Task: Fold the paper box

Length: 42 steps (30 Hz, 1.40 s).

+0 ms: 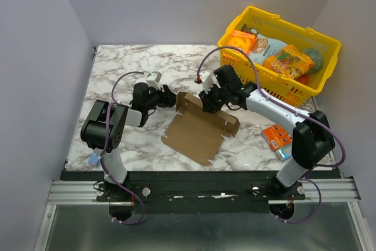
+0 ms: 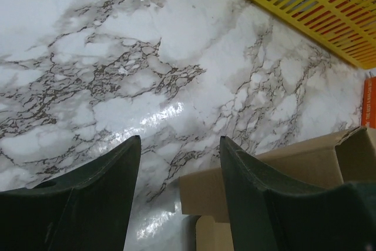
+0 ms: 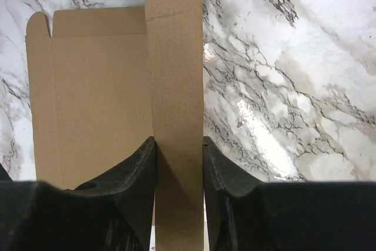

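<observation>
The paper box [image 1: 197, 133] is a plain brown cardboard blank lying in the middle of the marble table, with its far long strip folded up. My right gripper [image 1: 210, 105] is shut on that upright strip [image 3: 175, 57]; in the right wrist view both fingers press its faces at the gripper [image 3: 179, 140], and the flat panel [image 3: 100, 86] lies to the left. My left gripper [image 1: 167, 99] sits just left of the box's raised end flap. In the left wrist view it [image 2: 180, 139] is open, and a corner of the box [image 2: 294, 166] shows beside its right finger, untouched.
A yellow basket [image 1: 276, 83] full of snack packets stands at the back right, and its wall [image 2: 317, 10] shows in the left wrist view. A small orange snack box lies by the right arm. A small blue item [image 1: 94, 158] rests near the left base.
</observation>
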Each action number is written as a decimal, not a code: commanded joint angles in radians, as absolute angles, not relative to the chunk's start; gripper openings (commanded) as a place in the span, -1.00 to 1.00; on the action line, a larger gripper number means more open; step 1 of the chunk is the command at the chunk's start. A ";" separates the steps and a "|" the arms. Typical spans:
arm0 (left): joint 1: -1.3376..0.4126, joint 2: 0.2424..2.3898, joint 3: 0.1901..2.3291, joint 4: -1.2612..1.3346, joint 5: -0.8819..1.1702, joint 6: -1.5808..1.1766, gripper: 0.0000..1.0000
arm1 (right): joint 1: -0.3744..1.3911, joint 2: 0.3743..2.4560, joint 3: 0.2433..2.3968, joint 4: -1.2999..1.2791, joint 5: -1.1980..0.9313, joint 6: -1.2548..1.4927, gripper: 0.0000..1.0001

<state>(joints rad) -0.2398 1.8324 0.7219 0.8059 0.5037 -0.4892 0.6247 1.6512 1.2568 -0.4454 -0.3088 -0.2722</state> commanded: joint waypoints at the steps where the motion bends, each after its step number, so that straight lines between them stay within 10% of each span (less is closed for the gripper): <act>1: -0.273 1.778 0.660 0.850 0.545 -0.457 0.30 | 0.630 1.661 1.253 -0.489 -0.308 -0.282 -0.31; 42: -0.371 1.683 0.641 0.900 0.647 -0.589 0.24 | 0.632 1.675 1.253 -0.456 -0.193 -0.206 -0.31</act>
<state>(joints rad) -0.3149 1.7096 0.6296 0.8715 0.5167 -0.5663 0.6228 1.6508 1.2568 -0.4557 -0.2436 -0.2268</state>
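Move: The end flap of the raised far wall stands just beside the left fingertips, about 2 cm right, 2 cm back and a little lower. From that hand, the middle of the far wall is some 13 cm right and 6 cm back; the base panel's middle lies roughly 8 cm right, 15 cm back and 6 cm down. From the right hand, which pinches the far wall, the flap lies about 11 cm left, 4 cm ahead and slightly lower. Bring the half-open left gripper back about 3.5 cm, then ease it right nearly 3 cm, pushing the flap inward with the right-side finger against its outer face, and finish by rising some 3 cm with a slight roll. Keep the right gripper pinching the far wall, letting it give about 1 cm rightward and turn a few degrees clockwise. ##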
